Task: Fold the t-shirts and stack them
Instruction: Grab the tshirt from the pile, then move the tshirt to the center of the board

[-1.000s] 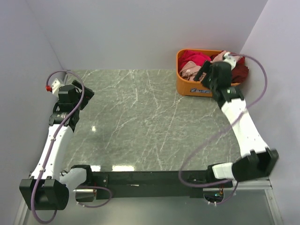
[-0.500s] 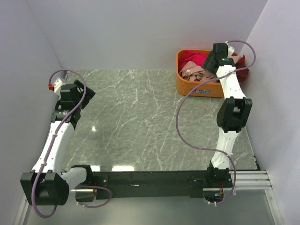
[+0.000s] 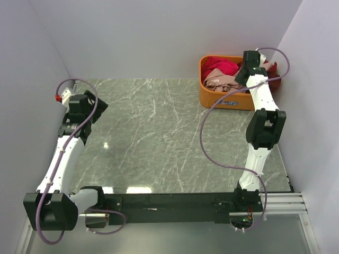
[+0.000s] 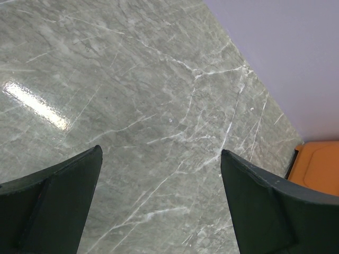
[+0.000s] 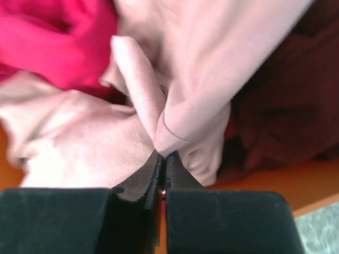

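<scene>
Several t-shirts lie crumpled in the orange tub (image 3: 225,100) at the table's far right corner: a salmon-pink t-shirt (image 3: 220,81), a magenta one (image 3: 220,66) and a dark red one (image 3: 273,79). My right gripper (image 3: 241,74) reaches down into the tub. In the right wrist view it (image 5: 163,154) is shut, its tips pinching a fold of the salmon-pink t-shirt (image 5: 212,58), with magenta cloth (image 5: 53,37) on the left and dark red cloth (image 5: 286,121) on the right. My left gripper (image 3: 98,108) hovers open over the table's left side, nothing between its fingers (image 4: 58,201).
The grey marbled table (image 3: 159,137) has lilac walls behind it and on both sides. A corner of the orange tub (image 4: 318,164) shows at the right edge of the left wrist view. The tub's wall (image 5: 296,185) lies just under the right gripper.
The right arm swung up and over the tub, lowered its gripper into the pile, and the jaws went from open to shut on the pink cloth. The left arm stayed put.
</scene>
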Action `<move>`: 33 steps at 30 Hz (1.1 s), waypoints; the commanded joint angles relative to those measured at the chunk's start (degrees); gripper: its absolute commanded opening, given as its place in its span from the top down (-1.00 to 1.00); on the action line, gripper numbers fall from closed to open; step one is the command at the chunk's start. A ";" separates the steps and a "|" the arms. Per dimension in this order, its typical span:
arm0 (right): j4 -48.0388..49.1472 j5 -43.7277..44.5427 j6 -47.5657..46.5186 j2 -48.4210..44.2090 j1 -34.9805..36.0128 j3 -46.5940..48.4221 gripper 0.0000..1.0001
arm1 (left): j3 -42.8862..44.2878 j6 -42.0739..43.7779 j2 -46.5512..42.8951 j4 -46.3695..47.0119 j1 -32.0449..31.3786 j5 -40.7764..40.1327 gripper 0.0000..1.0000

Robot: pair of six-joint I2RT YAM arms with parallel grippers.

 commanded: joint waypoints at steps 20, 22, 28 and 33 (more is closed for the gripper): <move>19.80 -22.43 -6.63 -33.60 19.54 12.95 1.00 | 1.87 0.29 -11.42 2.05 0.03 3.70 -0.99; 20.94 -24.53 -6.55 -33.69 25.00 16.39 1.00 | 0.90 -0.33 -13.01 2.22 0.03 4.40 -0.99; 30.00 -32.01 1.18 -38.69 31.86 6.51 1.00 | 0.46 -2.26 -16.43 -1.90 0.03 4.76 -0.99; 30.52 -18.60 6.27 -50.63 32.05 -19.14 1.00 | -2.26 -4.81 -20.04 -4.72 0.03 4.14 -0.99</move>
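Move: The right fingers are already shut on a fold of the pink t-shirt in the orange bin. The clear middle of the table, where it is carried, lies about 32 cm to this hand's left, 24 cm back and 17 cm below. The magenta t-shirt is roughly 10 cm left and 5 cm farther out, the dark red one some 12 cm right and level, both about 3 cm lower. From the left hand, that table middle lies about 31 cm right, 3 cm back and 22 cm below. Keeping its pinch on the pink t-shirt, the right hand pulls it nearly straight up out of the bin, then sweeps left and back towards the table's middle, rising about 47 cm before sinking some 5 cm. The wrist tips its fingers upward by about 60 degrees and swings counter-clockwise. The left hand, open and empty, rises about 8 cm and draws back. ##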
